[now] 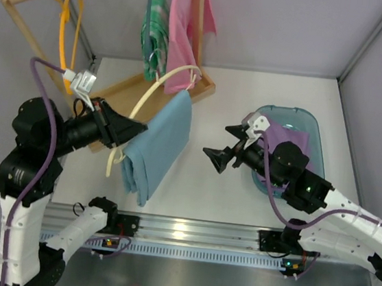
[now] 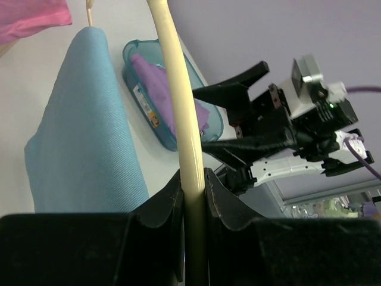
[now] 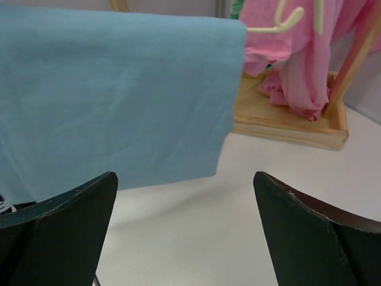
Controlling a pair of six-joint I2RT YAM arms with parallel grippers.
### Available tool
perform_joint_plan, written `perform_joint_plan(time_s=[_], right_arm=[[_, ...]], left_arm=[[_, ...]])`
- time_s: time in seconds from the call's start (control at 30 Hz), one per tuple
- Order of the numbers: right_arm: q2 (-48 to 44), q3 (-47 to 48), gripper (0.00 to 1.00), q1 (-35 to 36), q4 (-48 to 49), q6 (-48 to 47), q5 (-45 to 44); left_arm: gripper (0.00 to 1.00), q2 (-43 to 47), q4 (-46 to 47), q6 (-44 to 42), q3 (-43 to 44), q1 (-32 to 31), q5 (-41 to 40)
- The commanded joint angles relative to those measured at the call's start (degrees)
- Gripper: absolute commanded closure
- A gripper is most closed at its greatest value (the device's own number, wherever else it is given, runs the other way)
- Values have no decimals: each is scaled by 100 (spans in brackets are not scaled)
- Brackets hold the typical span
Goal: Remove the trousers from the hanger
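The light blue trousers [image 1: 160, 145] hang folded over the cream hanger [image 1: 142, 103], held in the air above the table's left half. My left gripper [image 1: 137, 128] is shut on the hanger's thin curved frame [image 2: 178, 89], which is squeezed between the two black fingers, with the trousers [image 2: 83, 131] draped just right of them. My right gripper [image 1: 215, 157] stands open a short way right of the cloth, touching nothing. In the right wrist view the trousers [image 3: 113, 89] fill the upper left beyond my open right gripper [image 3: 184, 179], and the hanger's cream end [image 3: 280, 22] shows above.
A wooden rack [image 1: 124, 94] at the back left carries a yellow-orange hanger [image 1: 70, 26], a green patterned garment [image 1: 155, 32] and a pink garment [image 1: 188, 18]. A teal bin [image 1: 315, 140] holding purple cloth [image 1: 288, 137] sits at the right, under the right arm.
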State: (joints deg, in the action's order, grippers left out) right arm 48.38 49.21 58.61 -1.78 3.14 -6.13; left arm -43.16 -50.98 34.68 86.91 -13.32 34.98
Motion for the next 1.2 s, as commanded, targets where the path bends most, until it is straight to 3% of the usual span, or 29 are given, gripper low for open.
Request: perform_joint_plan(time_s=[0.0,0.07,0.17,0.3,0.37,0.5,0.67,0.8,0.97,1.17], right_arm=[[5,343,1,528,652,-586,-275],[75,509,1,878,714,-604,-493],[364,825,1,1510,618,-858,-1502],[1031,1020,1,2434,1082,-1472,-3556],[1295,1134,1,2873,1539,-1640,-4043],[2138,1547,1,3174,1769,-1729,-5027],[2527,1872,1,3157,1901,-1817,-5117],[2965,2206,1,2903,1629,-1651,-5214],[3239,2330,1,2148,995,-859,-4590],[3406,2304,3,2111,872,-692,-4660]], left_arm=[[100,-26,1958,-155,310,-127,-228],[100,-105,2563,3,90,-118,-299],[100,-359,2847,83,-130,-118,-404],[100,-692,3410,276,-421,-127,-457],[100,-825,3498,294,-403,-179,-518],[100,-1202,3622,172,-237,-548,-887],[100,-1722,3622,-268,-35,-1741,-1608],[100,-1837,3604,-338,28,-1779,-1765],[100,-1643,3604,-462,-69,-1788,-1890],[100,-1749,3604,-497,-52,-1797,-1934]])
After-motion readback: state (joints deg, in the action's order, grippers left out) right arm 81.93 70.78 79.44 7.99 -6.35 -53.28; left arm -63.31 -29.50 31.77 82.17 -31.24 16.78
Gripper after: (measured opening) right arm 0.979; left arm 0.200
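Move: The left hand already grips the cream hanger; the trousers draped on it hang about 4 cm ahead of this hand, 4 cm right and 11 cm lower. From the open right hand they lie some 13 cm left, 2 cm back, at about its height. The pink cloth hangs roughly 28 cm ahead and 5 cm right of the left hand, the green cloth 28 cm ahead and 2 cm left. Left hand carries hanger and trousers 15 cm forward and right; open right hand swings 10 cm left towards them. ##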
